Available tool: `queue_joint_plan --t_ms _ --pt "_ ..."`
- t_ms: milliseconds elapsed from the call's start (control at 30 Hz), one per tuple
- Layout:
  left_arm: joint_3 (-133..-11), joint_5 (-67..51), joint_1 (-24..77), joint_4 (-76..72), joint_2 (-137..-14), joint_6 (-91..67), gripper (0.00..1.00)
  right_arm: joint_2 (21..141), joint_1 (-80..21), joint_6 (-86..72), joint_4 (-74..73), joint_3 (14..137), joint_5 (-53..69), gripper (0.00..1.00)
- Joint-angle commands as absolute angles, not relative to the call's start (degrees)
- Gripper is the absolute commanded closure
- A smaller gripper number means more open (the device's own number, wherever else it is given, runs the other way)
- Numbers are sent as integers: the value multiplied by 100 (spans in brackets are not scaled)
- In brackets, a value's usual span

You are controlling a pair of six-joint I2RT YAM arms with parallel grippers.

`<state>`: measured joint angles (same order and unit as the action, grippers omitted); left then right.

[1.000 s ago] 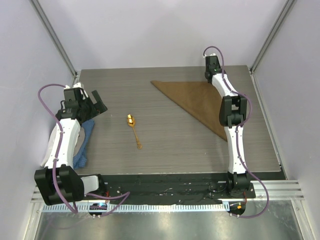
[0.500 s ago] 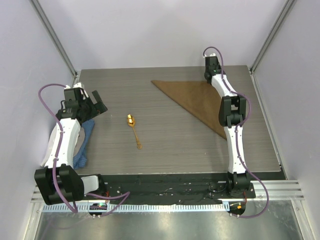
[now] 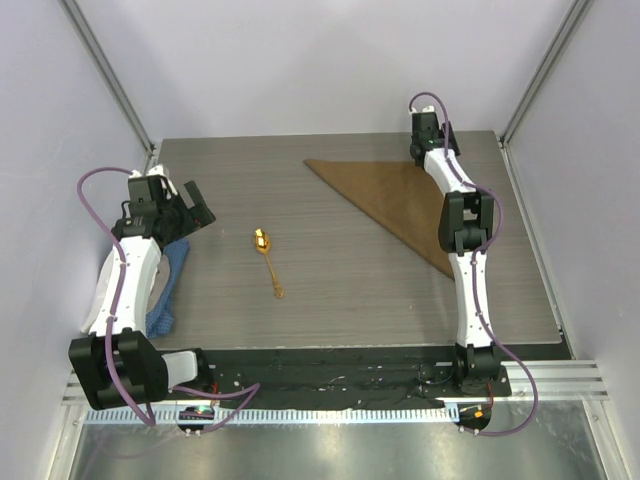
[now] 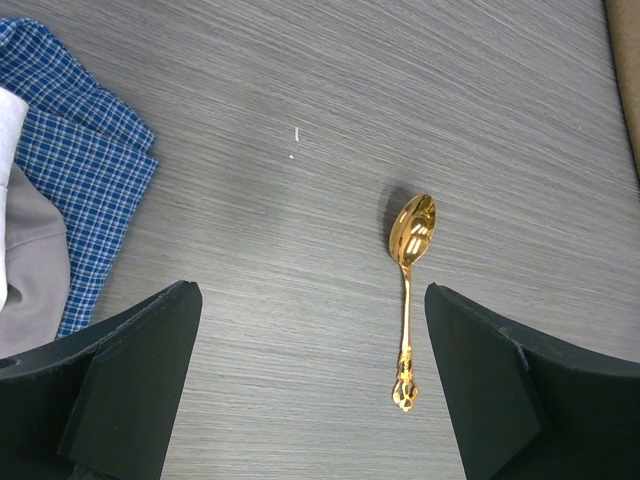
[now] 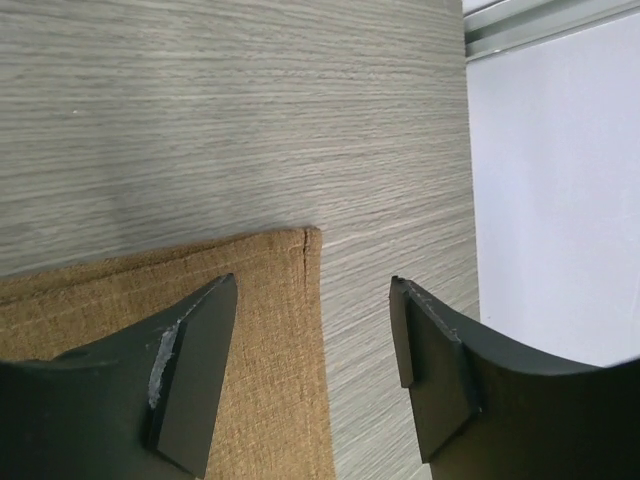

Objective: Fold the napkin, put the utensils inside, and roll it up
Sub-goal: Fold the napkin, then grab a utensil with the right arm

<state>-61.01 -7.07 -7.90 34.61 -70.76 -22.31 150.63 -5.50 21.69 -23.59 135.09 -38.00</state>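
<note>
The tan-brown napkin (image 3: pixel 390 195) lies flat on the back right of the table, folded into a triangle. Its far corner (image 5: pixel 300 245) shows in the right wrist view, resting on the wood. My right gripper (image 3: pixel 428 135) hovers over that corner, jaws open, with the cloth edge lying loose between them. The gold spoon (image 3: pixel 266 255) lies on the bare table left of centre, bowl toward the back. In the left wrist view the spoon (image 4: pixel 408 290) sits ahead between the fingers. My left gripper (image 3: pixel 190 205) is wide open, well left of the spoon, holding nothing.
A blue checked cloth (image 3: pixel 170 285) with a white cloth (image 4: pixel 25 250) on it lies at the table's left edge under the left arm. The metal frame rail (image 5: pixel 540 20) and the white wall stand just beyond the napkin's corner.
My right gripper has opened and let go of the napkin's far corner, which now lies flat. The left arm and the spoon have not moved.
</note>
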Motion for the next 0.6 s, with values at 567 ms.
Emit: queue_joint_plan --t_ms 567 --pt "-6750 -818 -809 3094 -6434 -2532 3 11267 -3469 -1343 -2566 9554 -670 33"
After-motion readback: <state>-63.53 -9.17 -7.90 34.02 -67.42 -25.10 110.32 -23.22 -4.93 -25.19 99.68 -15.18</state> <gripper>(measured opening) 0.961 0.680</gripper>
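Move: The folded napkin's left tip lies about 46 cm to the right hand's left and some 2 cm farther out. The napkin's stacked far corner is right below that hand's fingers, about 1 cm ahead and 3 cm down, and its near tip some 38 cm back and 6 cm left. The spoon lies roughly 12 cm left of the left tip and 35 cm nearer the base. From the left hand, the left tip is about 30 cm ahead, 27 cm right and 14 cm down. With its fingers already open, the right hand climbs away from the stacked far corner, then sweeps ever faster to the left across the folded napkin and somewhat back, ending about 23 cm left, 13 cm back and 12 cm up and nearer the left tip. On the way its left side rolls up some 35 degrees and it turns about 20 degrees counter-clockwise, so that the fingers swing from slanting out to the right to pointing steeply down, keeping their wide gap; meanwhile the empty left hand lifts about 4 cm. ##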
